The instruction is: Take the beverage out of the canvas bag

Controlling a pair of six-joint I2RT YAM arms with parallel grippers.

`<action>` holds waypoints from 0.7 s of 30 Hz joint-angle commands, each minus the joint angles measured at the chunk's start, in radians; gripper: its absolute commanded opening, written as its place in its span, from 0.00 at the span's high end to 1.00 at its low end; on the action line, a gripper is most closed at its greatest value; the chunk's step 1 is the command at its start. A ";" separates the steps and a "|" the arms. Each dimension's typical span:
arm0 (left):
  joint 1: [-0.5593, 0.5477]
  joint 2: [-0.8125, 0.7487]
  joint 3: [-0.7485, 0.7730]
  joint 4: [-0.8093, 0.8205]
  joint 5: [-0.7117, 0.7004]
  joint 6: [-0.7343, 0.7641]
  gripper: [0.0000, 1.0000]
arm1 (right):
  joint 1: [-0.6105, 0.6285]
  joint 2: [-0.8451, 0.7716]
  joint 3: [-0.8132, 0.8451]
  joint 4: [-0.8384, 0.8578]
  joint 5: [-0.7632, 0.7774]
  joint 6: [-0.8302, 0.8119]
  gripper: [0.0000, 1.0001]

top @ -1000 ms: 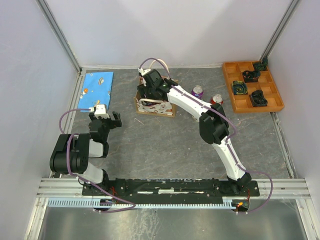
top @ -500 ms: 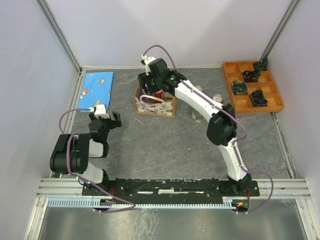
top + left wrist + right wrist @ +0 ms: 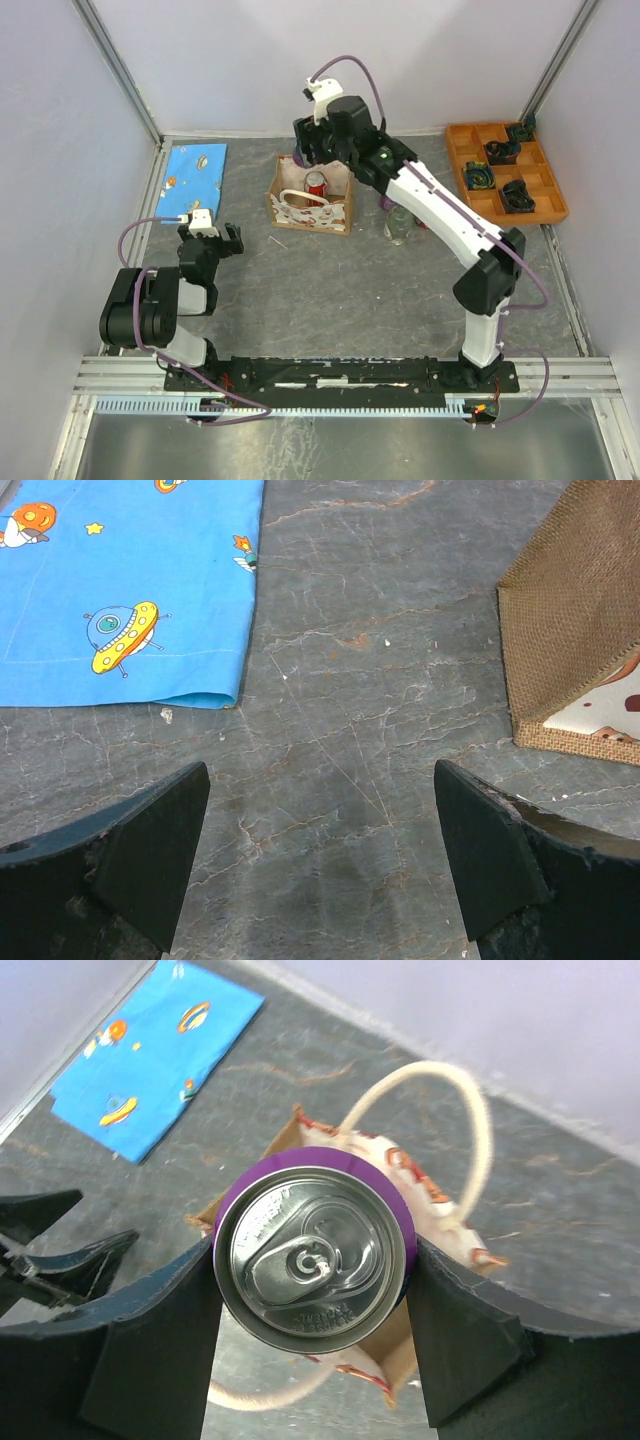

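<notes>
The canvas bag (image 3: pixel 305 215) stands on the table with its cream handles loose; its tan side also shows in the left wrist view (image 3: pixel 570 630). My right gripper (image 3: pixel 315 1260) is shut on a purple beverage can (image 3: pixel 315 1245), whose silver top faces the camera. It hangs in the air above the bag (image 3: pixel 445 1215). From above, the right gripper (image 3: pixel 308 155) is over the bag's far edge. A red can (image 3: pixel 316 183) still stands inside the bag. My left gripper (image 3: pixel 320 830) is open over bare table, left of the bag.
A blue patterned cloth (image 3: pixel 195 172) lies at the back left. An orange compartment tray (image 3: pixel 505 172) with dark parts sits at the back right. A pale bottle-like thing (image 3: pixel 398 225) and a purple can (image 3: pixel 386 201) stand right of the bag, under the right arm.
The right arm has risen out of the bag and swung toward the back right, carrying the purple can. The red can inside the bag has come into view. The left arm stayed still.
</notes>
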 commanded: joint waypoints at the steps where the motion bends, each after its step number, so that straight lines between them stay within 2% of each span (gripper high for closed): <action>1: -0.005 -0.004 0.022 0.035 -0.009 0.043 0.01 | -0.008 -0.153 0.007 0.109 0.158 -0.107 1.00; 5: -0.004 -0.006 0.022 0.036 -0.008 0.043 0.01 | -0.010 -0.247 -0.047 0.048 0.280 -0.157 1.00; 13: -0.004 -0.006 0.022 0.036 -0.009 0.043 0.01 | -0.062 -0.485 -0.291 0.029 0.525 -0.173 1.00; 21: -0.004 -0.006 0.022 0.035 -0.009 0.043 0.01 | -0.201 -0.702 -0.597 -0.036 0.564 -0.002 1.00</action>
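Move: The right hand holds a purple can up in the air. The free spot beyond the set-down red can lies about 29 cm to the right, 5 cm ahead and 29 cm below; that red can stands 28 cm right and 2 cm back, the set-down purple can 18 cm right and 2 cm ahead. The canvas bag is level, some 3 cm left, 22 cm below. From the left hand the spot is about 56 cm right, 12 cm ahead, 5 cm below. Keeping its pinch around the purple can, the right hand sweeps it fast to the right, about 25 cm, away from the canvas bag towards the drinks already standing on the table, drawing back some 6 cm as it goes. It first climbs about 6 cm, then levels and begins to sink slightly near the end, while the wrist swings roughly 35 degrees clockwise, the fingers never loosening. ##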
